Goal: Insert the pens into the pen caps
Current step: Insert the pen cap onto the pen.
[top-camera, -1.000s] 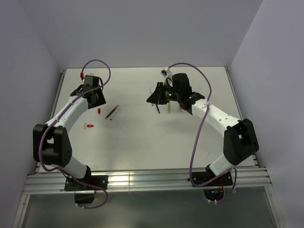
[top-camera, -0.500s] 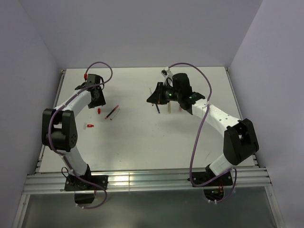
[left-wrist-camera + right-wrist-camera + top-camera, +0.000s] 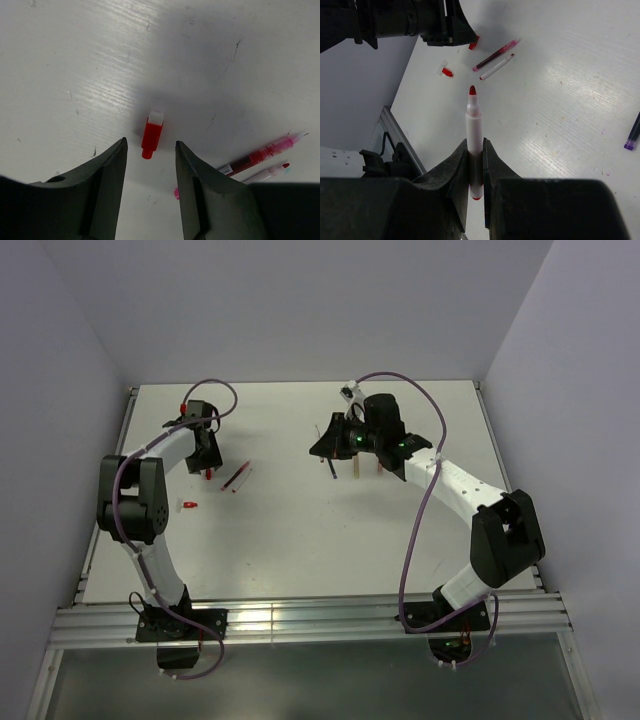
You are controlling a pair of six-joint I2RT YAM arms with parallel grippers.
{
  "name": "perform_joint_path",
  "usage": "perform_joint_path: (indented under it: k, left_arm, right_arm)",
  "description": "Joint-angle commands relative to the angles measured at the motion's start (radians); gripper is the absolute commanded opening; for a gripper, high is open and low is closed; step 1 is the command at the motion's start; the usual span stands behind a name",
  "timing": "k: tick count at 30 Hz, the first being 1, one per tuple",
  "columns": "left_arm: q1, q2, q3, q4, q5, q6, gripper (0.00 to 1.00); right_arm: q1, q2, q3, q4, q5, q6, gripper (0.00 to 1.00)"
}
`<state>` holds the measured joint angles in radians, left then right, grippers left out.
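Note:
A short red pen cap (image 3: 152, 135) with a white end lies on the table just ahead of my left gripper (image 3: 150, 145), in line with the gap. The jaws stand open on either side of it, not touching. In the top view this cap (image 3: 208, 474) sits under the left gripper (image 3: 207, 462). My right gripper (image 3: 475, 147) is shut on a white pen (image 3: 474, 127), red tip pointing away, held above the table. A second red and clear cap (image 3: 186, 506) lies nearer the left edge. Two thin pens (image 3: 260, 156) lie side by side to the right of the cap.
Under the right gripper (image 3: 325, 445) lie a dark pen (image 3: 328, 469), an olive one (image 3: 353, 470) and an orange one (image 3: 377, 468). A dark purple-ended pen (image 3: 633, 135) shows at the right edge of the right wrist view. Purple cables loop over both arms.
The left arm has folded up, its elbow swinging in, and its gripper has come down over the red cap with the jaws slightly narrower. The right arm has held still with its pen.

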<state>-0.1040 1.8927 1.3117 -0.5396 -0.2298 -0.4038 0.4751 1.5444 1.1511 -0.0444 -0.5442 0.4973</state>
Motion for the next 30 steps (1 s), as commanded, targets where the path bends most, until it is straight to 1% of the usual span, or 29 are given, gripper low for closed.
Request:
perform_joint_path:
  k: [1, 10, 18, 21, 22, 24, 25, 27, 30]
  left_arm:
    - [0.006, 0.016, 0.053, 0.01, 0.023, 0.016, 0.48]
    - [0.02, 0.068, 0.057, 0.012, 0.032, 0.014, 0.44]
    - [0.021, 0.105, 0.06, 0.006, 0.041, 0.003, 0.36]
    - [0.021, 0.112, 0.058, -0.002, 0.043, -0.009, 0.29]
    - [0.021, 0.111, 0.057, -0.003, 0.044, -0.016, 0.24]
    - [0.023, 0.111, 0.055, -0.011, 0.044, -0.023, 0.18]
    - [0.021, 0.112, 0.057, -0.017, 0.044, -0.03, 0.09]
    - [0.021, 0.111, 0.064, -0.025, 0.046, -0.035, 0.02]
    - [0.021, 0.092, 0.07, -0.037, 0.047, -0.046, 0.0]
  right_arm:
    - [-0.01, -0.035, -0.01, 0.041, -0.013, -0.002, 0.0]
    - [-0.01, -0.033, -0.01, 0.041, -0.013, 0.0, 0.0]
    - [-0.013, -0.032, -0.01, 0.041, -0.01, -0.002, 0.0]
    - [-0.013, -0.027, -0.007, 0.04, -0.01, -0.006, 0.0]
    - [-0.013, -0.024, -0.005, 0.041, -0.011, -0.005, 0.0]
    - [-0.013, -0.023, -0.004, 0.041, -0.016, -0.006, 0.0]
    - [-0.013, -0.02, -0.004, 0.041, -0.017, -0.006, 0.0]
    - [-0.013, -0.02, -0.002, 0.041, -0.017, -0.008, 0.0]
    - [-0.013, -0.018, -0.002, 0.041, -0.019, -0.009, 0.0]
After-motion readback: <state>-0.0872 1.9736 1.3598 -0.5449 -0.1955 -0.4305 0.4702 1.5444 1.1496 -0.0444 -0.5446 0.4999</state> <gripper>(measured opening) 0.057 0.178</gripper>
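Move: The red cap to pinch lies just under the left gripper, about 1 cm ahead and 2 cm below. The red-pink pen is some 8 cm to the gripper's right and roughly level with it, and the loose white marker is about 10 cm right and 1 cm back. The other red cap lies about 9 cm back and 6 cm left. From the right hand, the red cap is about 32 cm left, 8 cm ahead and 20 cm down. Bring the left gripper down about 2 cm over the red cap, easing roughly 1 cm forward and leaving the wrist nearly as it is. Then stay low and shut the half-open fingers until they pinch the cap by its sides. Keep the right hand still, with its grip on the white marker, red tip bare. ##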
